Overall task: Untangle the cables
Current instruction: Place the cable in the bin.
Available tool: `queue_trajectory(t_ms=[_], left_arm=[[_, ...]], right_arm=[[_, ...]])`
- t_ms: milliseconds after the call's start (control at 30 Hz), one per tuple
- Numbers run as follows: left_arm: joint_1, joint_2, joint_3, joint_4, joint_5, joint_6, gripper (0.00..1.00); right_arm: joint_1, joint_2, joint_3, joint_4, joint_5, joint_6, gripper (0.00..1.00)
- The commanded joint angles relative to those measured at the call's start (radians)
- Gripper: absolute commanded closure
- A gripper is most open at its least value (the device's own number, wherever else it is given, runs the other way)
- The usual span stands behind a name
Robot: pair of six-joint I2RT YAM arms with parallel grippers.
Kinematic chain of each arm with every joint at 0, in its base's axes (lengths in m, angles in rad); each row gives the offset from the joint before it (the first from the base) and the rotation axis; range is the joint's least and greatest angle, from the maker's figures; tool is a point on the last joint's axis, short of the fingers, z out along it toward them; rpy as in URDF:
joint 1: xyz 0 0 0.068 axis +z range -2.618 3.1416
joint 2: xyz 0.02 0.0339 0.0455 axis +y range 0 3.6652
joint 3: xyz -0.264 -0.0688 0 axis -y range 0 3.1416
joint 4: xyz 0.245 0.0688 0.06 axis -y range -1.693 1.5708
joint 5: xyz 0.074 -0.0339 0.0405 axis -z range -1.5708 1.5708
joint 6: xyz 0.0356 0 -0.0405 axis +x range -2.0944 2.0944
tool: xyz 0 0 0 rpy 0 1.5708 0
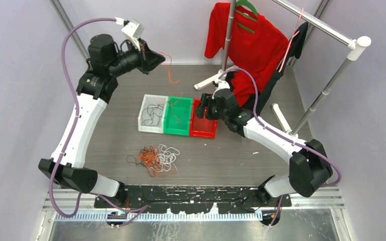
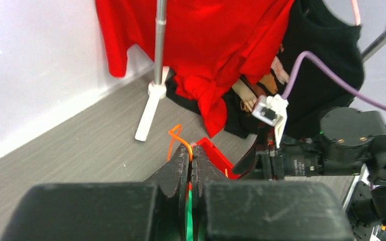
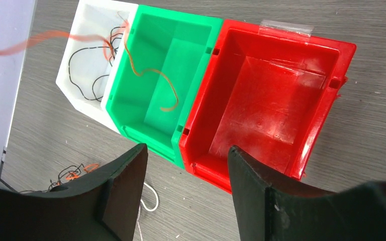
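A tangled pile of orange, black and white cables [image 1: 157, 158] lies on the table in front of three bins. My left gripper [image 1: 159, 59] is raised at the back left, shut on one orange cable [image 2: 177, 134] that dangles from its fingertips. Black cables [image 3: 88, 80] lie in the white bin [image 1: 141, 114]. An orange strand [image 3: 148, 75] shows over the green bin [image 3: 178, 17]; I cannot tell whether it rests inside. My right gripper [image 3: 186, 165] hovers open above the near corner of the red bin [image 3: 281, 34], with nothing between its fingers.
The white, green and red bins [image 1: 203, 131] stand side by side at mid table. Behind them is a clothes rack [image 1: 326, 30] with a red shirt [image 1: 251, 45] and a black garment [image 1: 281, 75]; its white foot [image 1: 206, 83] rests near the right arm. Walls close in on both sides.
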Motion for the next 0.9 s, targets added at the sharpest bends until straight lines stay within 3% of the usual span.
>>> queue_trajectory(t_ms=[0, 367, 633, 867], left_arm=[[-0.046, 0.031, -0.039, -0.001, -0.035, 0.036, 1.0], [-0.13, 0.077, -0.097, -0.032, -0.092, 0.085, 1.0], [-0.133, 0.129, -0.175, -0.154, -0.249, 0.379, 1.0], [-0.138, 0.183, -0.234, -0.108, -0.313, 0.491, 1.0]], right_arm=[[-0.008, -0.063, -0.007, 0.065, 0.038, 0.013, 0.35], [-0.021, -0.096, -0.011, 0.056, 0.048, 0.014, 0.35], [-0.037, -0.109, -0.042, 0.058, 0.074, 0.024, 0.35], [-0.042, -0.106, -0.055, 0.071, 0.068, 0.029, 0.35]])
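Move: The left gripper holds the orange cable high up. The green bin lies about 42 cm below it, some 3 cm ahead and 3 cm to its right. The white bin is roughly 7 cm left and 3 cm ahead, the red bin 12 cm right and 1 cm ahead; the remaining cable pile lies 14 cm back and 5 cm left. From the empty right gripper, the green bin is about 5 cm ahead, 8 cm left and 15 cm lower. Lower the left gripper about 20 cm towards the green bin, fingers kept shut on the orange cable; swing some 5 cm right on the way down, then back left most of that while easing 3 cm forward, tipping the fingers about 30 degrees downward. Shift the open, empty right gripper some 2.5 cm right, away from the green bin. ##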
